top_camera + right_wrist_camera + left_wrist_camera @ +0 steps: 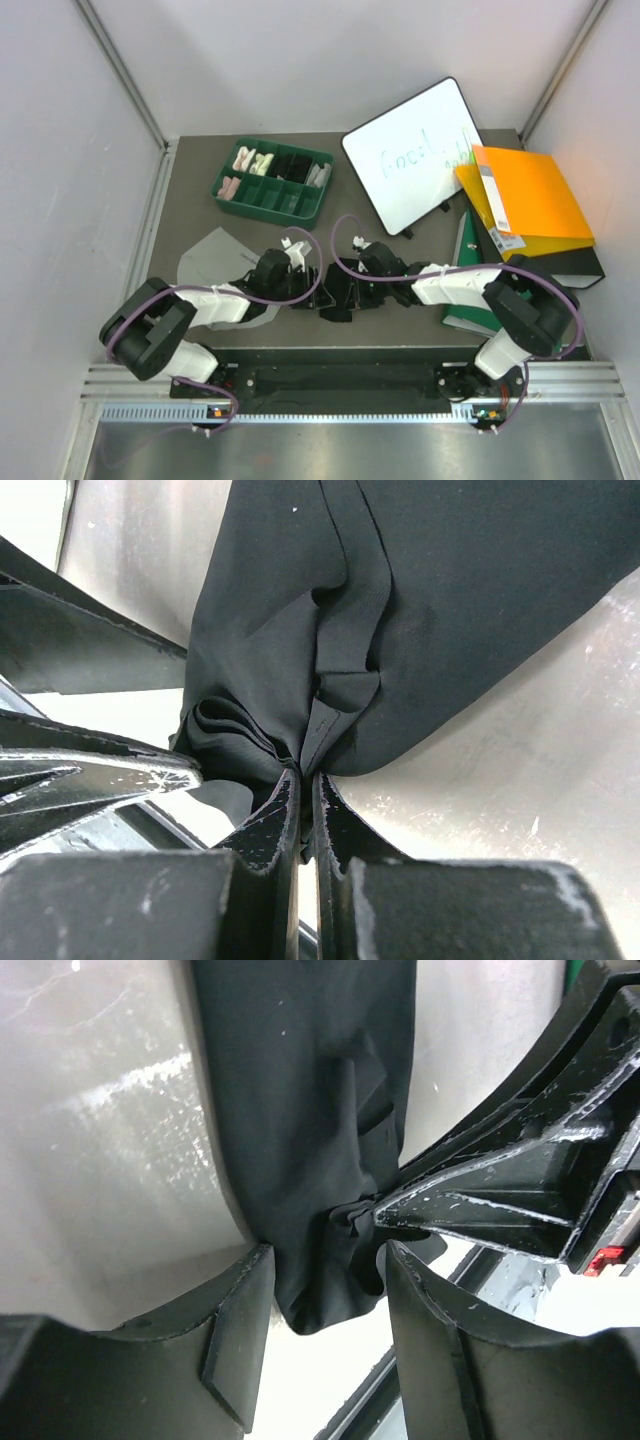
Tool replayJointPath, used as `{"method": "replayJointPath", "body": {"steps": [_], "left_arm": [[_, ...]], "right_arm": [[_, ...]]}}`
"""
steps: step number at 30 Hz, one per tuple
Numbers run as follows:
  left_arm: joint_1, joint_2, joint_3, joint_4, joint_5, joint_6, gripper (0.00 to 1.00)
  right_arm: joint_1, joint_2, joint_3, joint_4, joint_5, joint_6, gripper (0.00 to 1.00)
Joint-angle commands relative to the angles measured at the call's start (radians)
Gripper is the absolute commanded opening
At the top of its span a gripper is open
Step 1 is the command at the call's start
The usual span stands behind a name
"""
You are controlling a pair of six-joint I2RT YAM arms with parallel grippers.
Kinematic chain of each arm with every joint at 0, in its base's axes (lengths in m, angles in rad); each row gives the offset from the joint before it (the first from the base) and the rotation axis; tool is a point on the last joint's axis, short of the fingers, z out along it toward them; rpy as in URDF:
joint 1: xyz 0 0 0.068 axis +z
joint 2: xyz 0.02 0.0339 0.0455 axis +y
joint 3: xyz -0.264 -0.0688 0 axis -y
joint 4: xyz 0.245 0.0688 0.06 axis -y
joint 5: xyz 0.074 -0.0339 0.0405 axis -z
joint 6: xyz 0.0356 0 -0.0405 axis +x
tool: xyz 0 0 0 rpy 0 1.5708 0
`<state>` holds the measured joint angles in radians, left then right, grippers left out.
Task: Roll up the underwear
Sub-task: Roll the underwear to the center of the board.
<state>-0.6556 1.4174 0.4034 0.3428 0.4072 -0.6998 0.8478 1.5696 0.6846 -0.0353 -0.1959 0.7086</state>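
The black underwear (335, 298) lies bunched at the table's near middle, between my two grippers. My right gripper (308, 775) is shut on a gathered fold of its black cloth (450, 600). My left gripper (330, 1290) stands open, with the cloth (300, 1110) hanging down between its parted fingers. In the left wrist view the right gripper's fingertips (400, 1210) pinch the fabric just ahead of the left fingers. From above, the left gripper (312, 290) and the right gripper (352, 290) nearly meet over the garment. The light grey underwear (212, 262) lies flat under the left arm.
A green compartment tray (318, 202) with small cloth rolls stands at the back left. A whiteboard (415, 150) lies at the back centre. An orange folder (530, 200) rests on dark binders at the right, with a green book (468, 295) under the right arm.
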Motion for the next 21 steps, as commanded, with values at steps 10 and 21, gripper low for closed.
{"method": "replayJointPath", "body": {"steps": [10, 21], "left_arm": [[0.001, 0.083, 0.002, -0.073, -0.059, 0.028, 0.18], [0.002, 0.110, 0.018, -0.202, -0.081, 0.026, 0.00]], "right_arm": [[0.005, 0.066, -0.036, -0.117, 0.078, -0.035, 0.00], [-0.003, -0.120, 0.095, -0.368, 0.232, -0.210, 0.42]]}}
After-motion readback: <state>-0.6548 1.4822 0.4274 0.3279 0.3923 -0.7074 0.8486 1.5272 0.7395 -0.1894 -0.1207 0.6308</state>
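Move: At the near end of the underwear strip the two hands face each other some 6 cm apart. The middle of the near fold lies about 3 cm right of the left hand and 2 cm lower, between its parted fingers and the right gripper; from the right hand, which already pinches it, it is about 3 cm to the left. The strip's far end is roughly 8 cm ahead and 4 cm right of the left hand. The grey sheet's middle is 20 cm to that hand's left and 4 cm ahead. Sinking about 1.5 cm almost straight down, the left hand shuts its half-open fingers on the left part of the underwear's near fold and keeps it pinched. The right hand holds its pinch still meanwhile, and only once the left has closed does it open and pull away from the fold, some 2 cm to the right and about 1 cm up, tilting slightly. ##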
